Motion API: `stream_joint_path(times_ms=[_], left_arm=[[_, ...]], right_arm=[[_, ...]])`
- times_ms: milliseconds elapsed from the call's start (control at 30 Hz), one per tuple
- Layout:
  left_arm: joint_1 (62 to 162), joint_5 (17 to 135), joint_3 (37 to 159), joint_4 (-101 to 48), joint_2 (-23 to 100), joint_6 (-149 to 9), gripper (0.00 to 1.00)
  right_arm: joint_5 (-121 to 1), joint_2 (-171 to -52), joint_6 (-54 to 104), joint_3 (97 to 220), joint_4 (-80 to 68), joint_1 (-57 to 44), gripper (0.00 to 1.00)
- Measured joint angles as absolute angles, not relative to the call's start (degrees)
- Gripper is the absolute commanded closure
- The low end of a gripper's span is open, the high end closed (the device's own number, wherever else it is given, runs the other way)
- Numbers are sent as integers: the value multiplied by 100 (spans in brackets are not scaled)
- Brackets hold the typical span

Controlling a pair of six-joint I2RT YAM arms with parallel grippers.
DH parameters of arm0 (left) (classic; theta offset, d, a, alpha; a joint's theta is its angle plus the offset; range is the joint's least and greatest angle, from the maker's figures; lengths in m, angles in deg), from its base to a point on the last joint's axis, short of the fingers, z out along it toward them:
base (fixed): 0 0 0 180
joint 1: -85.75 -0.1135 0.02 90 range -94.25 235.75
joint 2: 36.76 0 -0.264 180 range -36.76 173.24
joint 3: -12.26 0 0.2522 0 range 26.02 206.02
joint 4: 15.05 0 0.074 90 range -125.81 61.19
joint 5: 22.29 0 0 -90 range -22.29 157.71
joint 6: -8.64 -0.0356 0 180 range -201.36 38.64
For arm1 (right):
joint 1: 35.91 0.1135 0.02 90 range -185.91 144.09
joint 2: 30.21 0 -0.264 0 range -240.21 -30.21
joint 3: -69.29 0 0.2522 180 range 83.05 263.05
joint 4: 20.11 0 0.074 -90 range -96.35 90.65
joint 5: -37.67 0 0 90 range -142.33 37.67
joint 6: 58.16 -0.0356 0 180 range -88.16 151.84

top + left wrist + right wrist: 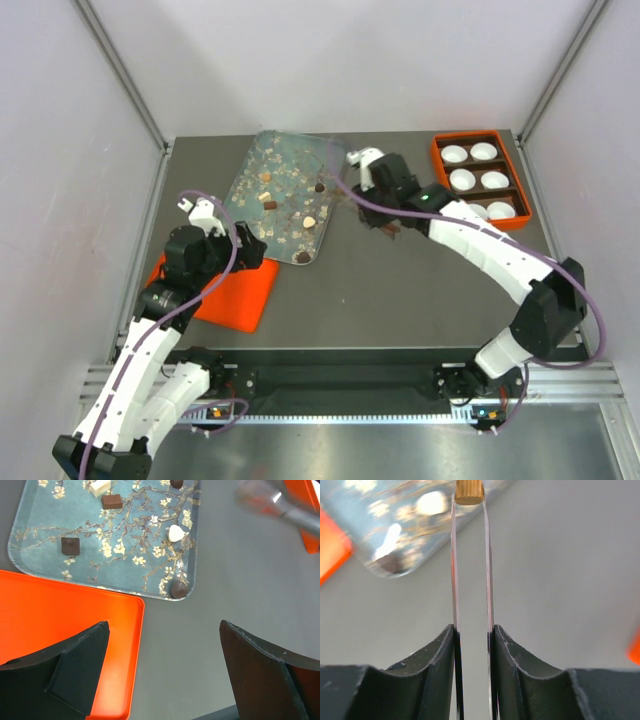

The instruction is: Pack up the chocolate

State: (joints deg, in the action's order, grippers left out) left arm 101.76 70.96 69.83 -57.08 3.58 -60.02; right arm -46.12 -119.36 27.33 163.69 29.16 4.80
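My right gripper (pixel 472 630) is shut on thin metal tongs (pixel 455 580), whose blades run up the right wrist view. At their tips the tongs pinch a caramel-tan chocolate (pixel 469 492), held above the grey table beside the corner of the floral tray (pixel 380 535). Several more chocolates lie on that tray (pixel 40 530), among them a dark square (pixel 70 545), a brown block (pixel 111 501) and a dark round one (pixel 179 588) at the tray's near corner. From above, the right gripper (pixel 385 185) sits between the tray and the orange box. My left gripper (pixel 162 630) hangs open and holds nothing.
An orange box (pixel 437 160) with white paper cups (pixel 463 180) stands at the back right. A flat orange lid (pixel 60 615) lies under my left gripper, touching the tray's near edge. White walls close in both sides.
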Motion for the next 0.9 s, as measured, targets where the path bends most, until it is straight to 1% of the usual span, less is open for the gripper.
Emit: stream_joint_path(times_ms=[233, 400, 500, 600, 767, 900], left_arm=[[10193, 7141, 6983, -5708, 347, -6002, 4], [10197, 7181, 6983, -5708, 347, -6002, 4], [10197, 7196, 6983, -5708, 347, -6002, 4], [10197, 7196, 6983, -5708, 347, -6002, 4], [10197, 7196, 6983, -5708, 347, -6002, 4], [10197, 7194, 6983, -5708, 347, -6004, 4]], right_arm=[[-4428, -11346, 2733, 16243, 3025, -1295, 72], [-4177, -11363, 2735, 16234, 3007, -2261, 72], [-4124, -11621, 2737, 16326, 3001, -2585, 72], [-4094, -12130, 2744, 16710, 2975, -2803, 72], [-4041, -12871, 2787, 17373, 2887, -3063, 72], [-4021, -13249, 2842, 17676, 2789, -3199, 72]])
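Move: The right hand, tweezers already pinching the caramel-coloured chocolate in front of it, is bound for the far left cup in the orange box: about 25 cm ahead, 29 to its right and 17 below. The far right cup lies some 8 cm to the right of that one, the middle left cup about 8 nearer. The white chocolate on the tray is 5 ahead and 13 left of this hand. From the idle left hand, the far left cup is about 31 cm ahead and 51 right. Rightward first and fast, then more forward, the right hand swings from beside the tray to the orange box, some 26 cm right and 15 forward, rising about 3 cm midway and sinking back again. It turns about 40 degrees clockwise, so the tweezers end up pointing nearly straight ahead, and the fingers keep their grip on them throughout. ##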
